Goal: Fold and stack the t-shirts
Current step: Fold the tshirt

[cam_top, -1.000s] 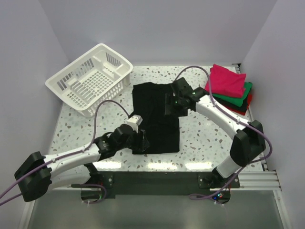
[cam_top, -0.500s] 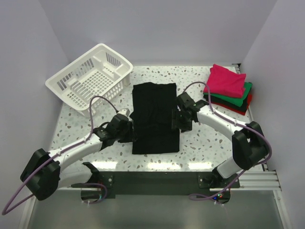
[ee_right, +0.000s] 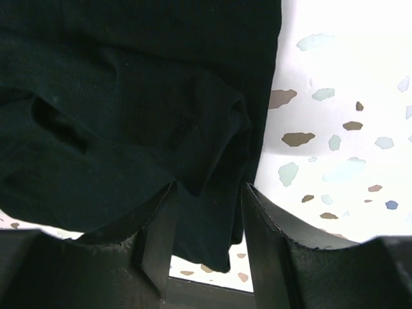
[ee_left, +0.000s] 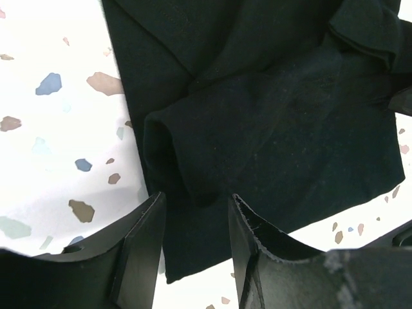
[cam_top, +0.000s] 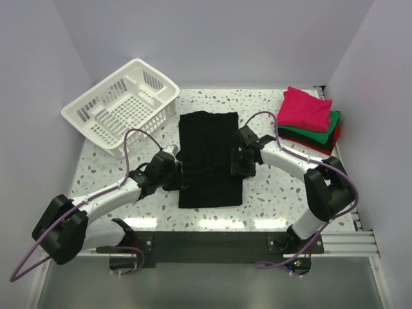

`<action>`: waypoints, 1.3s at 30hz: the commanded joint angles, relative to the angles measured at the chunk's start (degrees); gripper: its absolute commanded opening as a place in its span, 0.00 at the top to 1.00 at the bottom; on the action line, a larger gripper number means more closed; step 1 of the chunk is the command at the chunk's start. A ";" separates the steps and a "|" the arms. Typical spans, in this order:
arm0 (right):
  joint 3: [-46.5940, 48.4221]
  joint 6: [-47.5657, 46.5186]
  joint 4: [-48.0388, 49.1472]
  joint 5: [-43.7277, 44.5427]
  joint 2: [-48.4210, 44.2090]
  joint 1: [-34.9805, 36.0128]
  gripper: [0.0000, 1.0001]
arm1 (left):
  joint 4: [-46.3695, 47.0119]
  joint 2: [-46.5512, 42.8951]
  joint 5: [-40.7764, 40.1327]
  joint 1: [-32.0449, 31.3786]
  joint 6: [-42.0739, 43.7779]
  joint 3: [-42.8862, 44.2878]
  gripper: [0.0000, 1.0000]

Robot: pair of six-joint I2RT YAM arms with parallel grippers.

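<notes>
A large black t-shirt (cam_top: 209,158), folded into a long strip, lies flat in the middle of the table. My left gripper (cam_top: 177,175) is at its left edge, jaws apart, straddling a folded sleeve bump (ee_left: 177,161) on the black t-shirt (ee_left: 270,129); in the wrist view the left gripper (ee_left: 196,199) has cloth between its tips. My right gripper (cam_top: 239,162) is at the right edge, jaws apart over the hem of the black t-shirt (ee_right: 129,96); the right gripper (ee_right: 210,188) has a fold between its tips. At the back right is a stack of folded t-shirts: magenta (cam_top: 305,108) on green (cam_top: 318,133), black and red.
A white slatted basket (cam_top: 122,106) stands tilted at the back left. The speckled table (cam_top: 277,193) shows on both sides of the black shirt. The stack sits close behind the right arm's elbow. Purple cables loop above both arms.
The left gripper moved only a little at the shirt's left edge. The right gripper came down off the shirt to its right edge. Both jaws have narrowed.
</notes>
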 commanded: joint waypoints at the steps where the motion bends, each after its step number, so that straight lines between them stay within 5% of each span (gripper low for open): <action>1: 1.93 0.18 1.55 -0.04 0.30 -0.01 0.53 | 5.16 1.59 2.54 0.78 -0.02 0.00 0.53; 13: 2.99 -0.26 1.54 0.31 2.06 -0.10 0.58 | 9.21 6.70 4.48 1.40 1.30 0.71 0.64; 24: 4.66 0.00 1.46 0.93 2.59 -1.07 0.78 | 14.46 9.86 8.34 5.35 0.95 1.32 0.99; 31: 6.85 1.15 0.67 1.28 2.15 -2.30 0.93 | 15.72 11.36 10.80 8.43 0.86 4.04 1.00; 39: 10.81 1.23 -1.00 1.28 6.19 -4.14 0.94 | 17.83 14.95 15.28 12.82 -0.28 9.22 1.00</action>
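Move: Both open hands hover low over the black shirt. For the left, the upper layer's left corner lies about 2 cm ahead, 1 cm right and 2 cm below; the shirt's near left corner is 8 cm back and 1 cm left, the basket some 24 cm ahead and 19 cm left. For the right, the layer's right corner is about 1 cm ahead and 1 cm below, not sideways; the t-shirt stack sits roughly 18 cm ahead and 21 cm right. Both grippers close fully and pinch the upper layer by its near corners, one at each side, the left after sinking about 2 cm, the right with hardly any drop. Both then draw the cloth forward over the lower layer, the left travelling some 7 cm in all, rising 3 cm late and tilting slightly, the right 4 to 5 cm forward while lifting about 2 cm. ##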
